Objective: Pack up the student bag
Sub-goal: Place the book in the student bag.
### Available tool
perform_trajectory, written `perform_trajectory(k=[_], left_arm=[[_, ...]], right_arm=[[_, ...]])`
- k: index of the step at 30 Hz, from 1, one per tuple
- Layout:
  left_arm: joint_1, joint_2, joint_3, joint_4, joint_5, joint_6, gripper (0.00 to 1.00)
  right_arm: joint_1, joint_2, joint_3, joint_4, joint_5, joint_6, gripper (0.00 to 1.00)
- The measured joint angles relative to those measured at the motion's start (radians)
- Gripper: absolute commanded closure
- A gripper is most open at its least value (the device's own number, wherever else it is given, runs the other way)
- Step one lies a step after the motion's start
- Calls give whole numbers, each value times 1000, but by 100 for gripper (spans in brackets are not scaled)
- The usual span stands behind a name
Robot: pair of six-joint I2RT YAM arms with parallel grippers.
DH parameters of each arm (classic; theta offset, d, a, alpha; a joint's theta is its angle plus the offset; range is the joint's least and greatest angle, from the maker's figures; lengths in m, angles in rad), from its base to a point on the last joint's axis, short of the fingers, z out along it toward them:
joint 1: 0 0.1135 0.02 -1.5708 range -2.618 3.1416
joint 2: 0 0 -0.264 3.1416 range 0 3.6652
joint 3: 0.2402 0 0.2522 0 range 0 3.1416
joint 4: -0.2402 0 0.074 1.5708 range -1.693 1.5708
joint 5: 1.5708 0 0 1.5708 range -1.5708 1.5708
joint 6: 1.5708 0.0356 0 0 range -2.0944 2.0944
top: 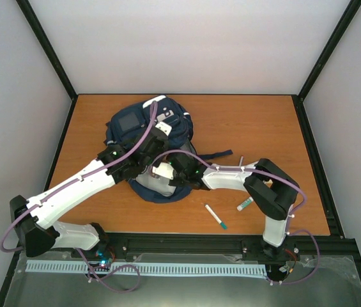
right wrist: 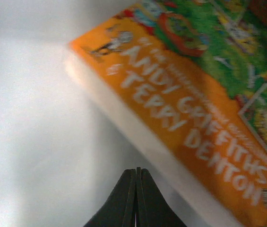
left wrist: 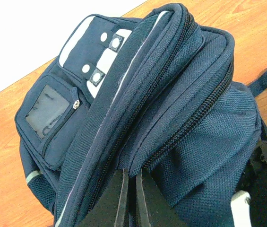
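The student bag (top: 143, 131) is a navy backpack with white stripes, lying in the middle-left of the table; it fills the left wrist view (left wrist: 180, 71). My left gripper (top: 143, 161) (left wrist: 131, 171) is shut on a fold of the bag's fabric next to a zip at its near end. My right gripper (top: 175, 173) (right wrist: 137, 169) is shut with nothing seen between its fingers, its tips inside the bag's opening. In the right wrist view an orange and green book (right wrist: 194, 118) lies just beyond the tips against the pale lining (right wrist: 38, 118).
A white pen with a teal cap (top: 216, 216) and a short green-ended marker (top: 245, 204) lie on the wooden table (top: 257, 128) near the front right. A dark strap (top: 222, 155) trails right of the bag. Black frame posts stand at the table's corners.
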Motion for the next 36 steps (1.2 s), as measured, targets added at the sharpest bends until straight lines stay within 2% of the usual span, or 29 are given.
perform_trajectory(k=[6, 11, 18, 30, 36], left_arm=[[-2, 0, -5, 0, 14, -1, 99], [-2, 0, -5, 0, 15, -1, 99], [-2, 0, -5, -2, 25, -1, 99], [-2, 0, -5, -3, 41, 0, 99], [-2, 0, -5, -10, 43, 0, 99]], right_arm=[[35, -43, -105, 23, -69, -53, 97], [51, -49, -122, 48, -74, -96, 97], [84, 19, -64, 111, 2, -154, 97], [107, 166, 15, 363, 249, -198, 97], [106, 180, 32, 378, 279, -180, 97]])
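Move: The book lies inside the open bag, its middle some 8 cm ahead of the shut right fingers, 2 cm right and about 1 cm lower. The bag's loose strap end is about 21 cm right of that hand and 2 cm ahead; the teal-ended pen lies some 19 cm right and 19 cm back. From the left hand, still pinching the flap, the book is roughly 6 cm ahead, 2 cm right and 20 cm down. Right hand backs off 5 cm, then pushes 8 cm forward-left against the book's near edge, fingertips tilting up. ##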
